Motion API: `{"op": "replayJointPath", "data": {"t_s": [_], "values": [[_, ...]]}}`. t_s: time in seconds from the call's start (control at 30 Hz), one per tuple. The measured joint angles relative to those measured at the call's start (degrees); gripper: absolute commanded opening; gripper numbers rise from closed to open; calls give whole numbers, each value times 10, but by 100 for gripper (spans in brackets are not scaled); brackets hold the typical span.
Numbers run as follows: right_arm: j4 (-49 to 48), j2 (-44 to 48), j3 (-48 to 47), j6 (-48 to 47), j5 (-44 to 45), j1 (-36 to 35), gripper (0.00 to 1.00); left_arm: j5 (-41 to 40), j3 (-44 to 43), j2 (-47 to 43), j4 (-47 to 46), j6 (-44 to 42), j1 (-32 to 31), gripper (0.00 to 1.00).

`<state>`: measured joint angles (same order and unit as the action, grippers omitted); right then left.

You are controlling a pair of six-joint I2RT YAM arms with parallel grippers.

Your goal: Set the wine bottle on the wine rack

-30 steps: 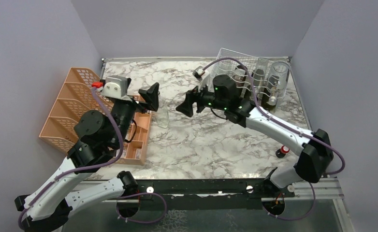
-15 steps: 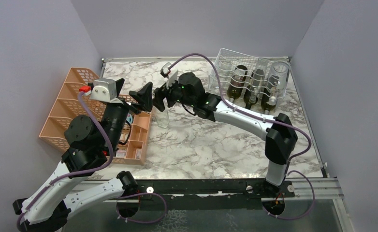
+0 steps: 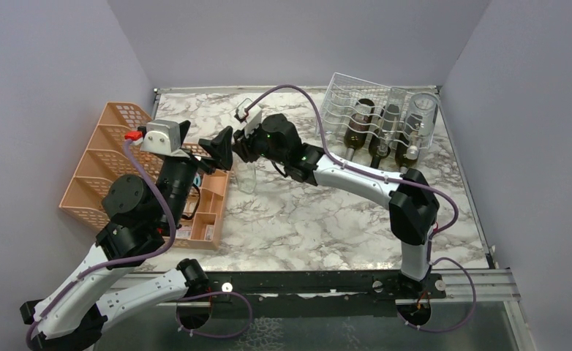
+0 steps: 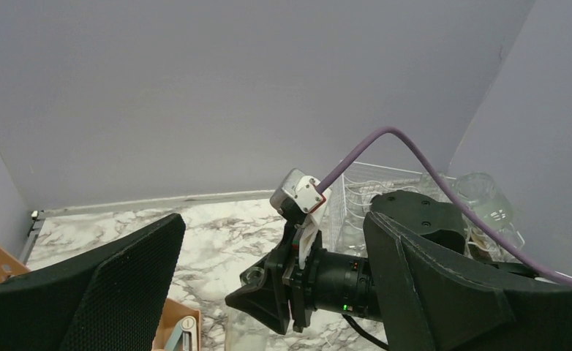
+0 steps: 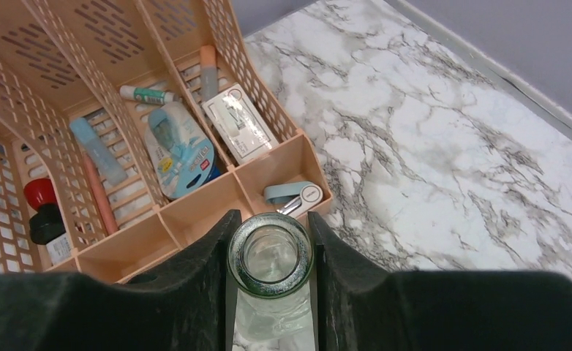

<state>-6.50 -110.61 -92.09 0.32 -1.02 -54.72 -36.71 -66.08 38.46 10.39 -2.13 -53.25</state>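
Note:
A clear glass wine bottle (image 3: pixel 246 180) stands upright on the marble table beside the orange organizer. My right gripper (image 3: pixel 242 151) is shut on its neck; from the right wrist the round mouth (image 5: pixel 270 265) sits pinched between both black fingers (image 5: pixel 195 292). My left gripper (image 3: pixel 204 139) hangs open just left of the bottle, nothing between its fingers (image 4: pixel 100 292), and it looks at the right gripper (image 4: pixel 268 289) and the bottle mouth (image 4: pixel 254 276). The silvery wire wine rack (image 3: pixel 339 99) stands at the back right with dark bottles and a clear one lying in it.
An orange mesh tiered organizer (image 3: pixel 111 150) lines the left side, its front trays (image 5: pixel 195 212) holding small stationery close to the bottle. Grey walls enclose the table on three sides. The right arm's purple cable (image 3: pixel 298 89) arcs over the table toward the rack.
The right arm swung left from in front of the rack to the bottle and closed on its neck. The left gripper shifted slightly left and stayed open.

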Motion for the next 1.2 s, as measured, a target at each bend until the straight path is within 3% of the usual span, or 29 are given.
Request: {"op": "replayJointPath", "data": {"t_s": [0.23,0.57,0.83,1.03,1.2], "values": [[-14,65,80,-20,68,-9,5,0,20,4,0,8,0,99],[28,261,189,9,226,-9,1,23,71,34,-20,24,0,99],[107,391,236,92,334,-8,1,138,171,111,-106,48,0,99],[167,457,253,139,363,-8,1,284,232,184,-187,47,0,99],[205,474,253,166,365,-8,1,350,256,207,-246,30,0,99]]}}
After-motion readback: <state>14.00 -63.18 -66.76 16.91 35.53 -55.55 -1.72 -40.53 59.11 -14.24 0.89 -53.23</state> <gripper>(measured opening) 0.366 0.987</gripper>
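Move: Between the right hand's closed fingers is already the neck of the clear bottle, its middle about 10 cm below them. The wine rack lies some 35 cm to that hand's right, 15 cm farther out and 16 cm lower; the orange tray's middle is roughly 25 cm to its left, level with it and 18 cm lower. From the left hand, empty and high up, the bottle is about 13 cm ahead, level sideways and 30 cm below. Carrying the clear bottle by its neck, the right hand sweeps about 25 cm to the right, away from the tray, climbing some 10 cm after a level start and drawing back a little, while turning nearly 40 degrees clockwise. The left hand, fingers still wide open, drops and swings right about 20 cm each, turning clockwise too, and comes up close to the bottle's lower body. ##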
